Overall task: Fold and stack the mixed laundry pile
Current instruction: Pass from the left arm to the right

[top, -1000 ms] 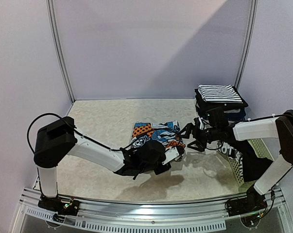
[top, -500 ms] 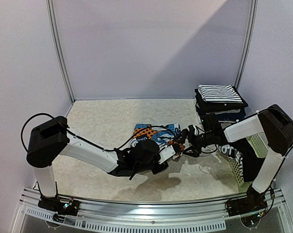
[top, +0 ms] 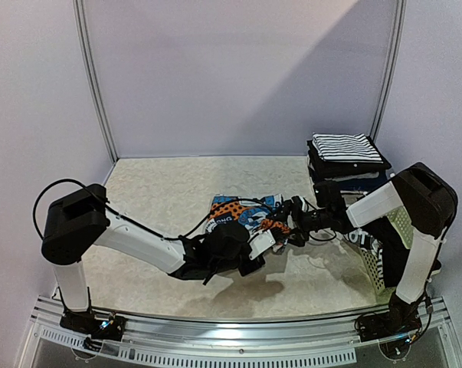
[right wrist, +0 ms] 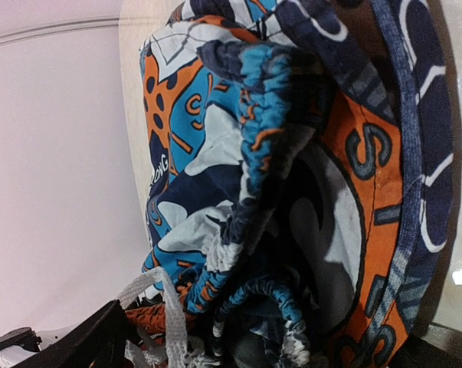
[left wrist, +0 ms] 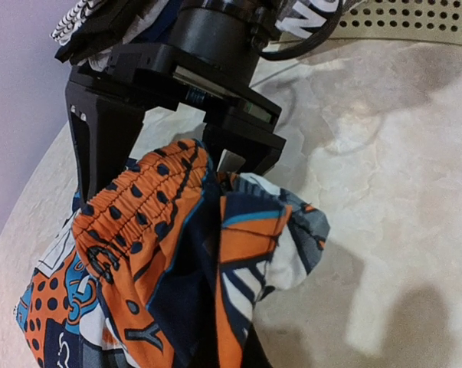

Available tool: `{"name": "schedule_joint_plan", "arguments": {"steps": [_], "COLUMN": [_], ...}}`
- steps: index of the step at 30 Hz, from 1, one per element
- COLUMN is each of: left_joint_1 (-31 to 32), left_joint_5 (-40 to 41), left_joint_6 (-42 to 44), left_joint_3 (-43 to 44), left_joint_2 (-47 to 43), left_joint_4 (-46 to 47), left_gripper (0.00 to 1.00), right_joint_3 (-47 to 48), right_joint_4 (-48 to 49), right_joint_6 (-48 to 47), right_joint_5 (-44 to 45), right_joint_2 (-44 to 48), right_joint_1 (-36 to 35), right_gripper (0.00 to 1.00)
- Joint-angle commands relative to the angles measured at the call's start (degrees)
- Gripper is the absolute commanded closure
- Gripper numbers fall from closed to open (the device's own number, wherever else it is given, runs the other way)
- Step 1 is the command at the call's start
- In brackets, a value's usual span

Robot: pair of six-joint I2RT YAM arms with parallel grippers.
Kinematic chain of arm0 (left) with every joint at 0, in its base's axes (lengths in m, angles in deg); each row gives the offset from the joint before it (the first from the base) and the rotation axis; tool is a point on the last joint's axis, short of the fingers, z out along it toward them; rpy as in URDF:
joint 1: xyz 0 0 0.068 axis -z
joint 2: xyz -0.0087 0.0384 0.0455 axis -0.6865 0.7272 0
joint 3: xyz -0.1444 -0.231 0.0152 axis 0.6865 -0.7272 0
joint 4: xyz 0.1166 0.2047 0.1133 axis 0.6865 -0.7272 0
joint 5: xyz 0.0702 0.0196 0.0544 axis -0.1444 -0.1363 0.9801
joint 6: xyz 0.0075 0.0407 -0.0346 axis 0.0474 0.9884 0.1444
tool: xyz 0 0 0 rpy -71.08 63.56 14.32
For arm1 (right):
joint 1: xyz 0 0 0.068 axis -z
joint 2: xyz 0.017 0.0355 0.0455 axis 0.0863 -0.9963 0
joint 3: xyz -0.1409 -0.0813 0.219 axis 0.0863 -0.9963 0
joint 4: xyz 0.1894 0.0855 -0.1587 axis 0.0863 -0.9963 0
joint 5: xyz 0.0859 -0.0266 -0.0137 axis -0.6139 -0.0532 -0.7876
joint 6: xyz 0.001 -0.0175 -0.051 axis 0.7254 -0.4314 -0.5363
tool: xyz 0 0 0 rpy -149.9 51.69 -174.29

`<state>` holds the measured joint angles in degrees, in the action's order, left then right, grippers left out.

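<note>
The orange, blue, white and black printed garment (top: 242, 211) lies crumpled on the table's middle. My left gripper (top: 260, 244) is shut on its near right edge. In the left wrist view the cloth (left wrist: 162, 253) hangs bunched over my own hidden fingers. My right gripper (top: 286, 222) stands open at the garment's right end, and one black finger (left wrist: 100, 153) reaches down beside the orange waistband. The right wrist view is filled by the garment (right wrist: 238, 138), its gathered waistband and white drawstring (right wrist: 150, 307) between the open jaws. A white garment with thin black stripes (top: 345, 146) tops a folded stack at the back right.
A pale green lattice basket (top: 399, 226) stands at the right edge behind my right arm, with dark printed cloth hanging at its side. The folded stack sits just behind it. White walls and two upright poles (top: 93, 84) enclose the table.
My right gripper has moved slightly left at the printed garment's right end, still open. The left gripper has kept its hold and shifted slightly left.
</note>
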<state>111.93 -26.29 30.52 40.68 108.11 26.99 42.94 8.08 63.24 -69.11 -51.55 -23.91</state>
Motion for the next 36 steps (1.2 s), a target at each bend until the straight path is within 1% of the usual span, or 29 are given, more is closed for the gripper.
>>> {"name": "schedule_joint_plan", "arguments": {"steps": [1, 10, 18, 19, 20, 21, 22, 23, 25, 27, 28, 30, 32, 33, 35, 36], "left_joint_1": [0.3, 2.6, 3.8, 3.9, 4.0, 4.1, 4.2, 4.3, 4.6, 4.9, 5.1, 5.5, 5.8, 5.9, 5.8, 5.8], "left_joint_5": [-0.4, 2.8, 3.9, 4.0, 4.1, 4.1, 4.1, 3.9, 3.8, 3.4, 3.0, 2.0, 0.5, -0.5, -3.4, -4.3], "left_joint_6": [0.0, 2.3, 3.9, 4.1, 4.2, 4.3, 4.3, 4.3, 4.3, 4.3, 4.3, 4.1, 3.1, 2.1, 0.3, -0.7], "left_joint_3": [-1.0, -1.4, -1.5, -1.7, -1.9, -2.3, -2.8, -3.1, -3.8, -4.4, -4.7, -5.2, -5.9, -6.4, -7.0, -7.1], "left_joint_2": [-1.3, 0.8, 1.4, 1.4, 1.3, 1.2, 0.9, 0.7, 0.4, 0.1, -0.1, -0.9, -2.3, -3.8, -6.1, -7.2], "left_joint_4": [2.5, 6.0, 7.2, 7.2, 7.3, 7.3, 7.4, 7.5, 7.7, 7.6, 7.5, 6.7, 5.5, 4.6, 2.8, 1.2], "left_gripper": [1.0, 1.0, 1.0, 1.0, 1.0, 1.0, 1.0, 1.0, 0.99, 0.93, 0.87, 0.69, 0.47, 0.34, 0.2, 0.15], "right_joint_3": [-0.2, 0.2, 1.1, 1.2, 1.2, 1.2, 1.3, 1.4, 1.9, 2.2, 2.3, 2.7, 3.4, 3.8, 5.0, 5.9], "right_joint_4": [-1.1, 6.5, 6.9, 7.2, 7.4, 7.8, 7.8, 7.6, 6.0, 4.9, 4.5, 3.3, 1.5, 0.2, -3.3, -5.6], "right_joint_6": [1.4, 6.8, 5.8, 5.5, 5.4, 5.3, 5.0, 4.6, 3.8, 2.2, 1.9, 0.8, -0.8, -1.7, -3.7, -5.7], "right_joint_5": [3.7, 0.5, -1.3, -1.6, -1.9, -2.0, -2.2, -2.3, -2.3, -2.4, -2.4, -2.6, -2.4, -2.2, -1.7, -1.1], "right_joint_2": [-1.6, -7.4, -8.8, -8.8, -8.8, -8.8, -8.6, -8.4, -8.1, -7.8, -7.7, -7.6, -7.5, -7.3, -6.9, -6.6], "right_joint_1": [0.1, 0.1, 0.1, 0.0, 0.0, 0.1, 0.1, 0.1, 0.0, 0.0, 0.0, 0.0, 0.0, 0.0, 0.0, 0.0], "right_gripper": [0.01, 0.01, 0.01, 0.03, 0.08, 0.16, 0.27, 0.46, 0.62, 0.75, 0.81, 0.92, 0.98, 1.0, 1.0, 1.0]}}
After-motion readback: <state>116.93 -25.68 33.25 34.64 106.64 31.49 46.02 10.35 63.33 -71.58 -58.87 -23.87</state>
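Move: Just inside the right hand's open fingers lies the bunched orange waistband of the printed shorts, 1 cm or so to its left and 2 cm below. The shorts' body spreads on the table about 10 cm left and 2 cm ahead of that hand; the laundry basket is roughly 27 cm right and 5 cm back, the folded stack 16 cm right and 14 cm ahead. From the left hand, already holding the shorts' near edge, the waistband lies about 5 cm ahead and 3 cm right. Easing forward and left by roughly 2 cm with its fingers wide open around the orange waistband, the right hand then shuts them on the cloth while sinking nearly 3 cm. The left hand keeps its pinch and draws back slightly, then opens wide and withdraws back, about 4.5 cm altogether, dipping a little as it lets the near edge go. ##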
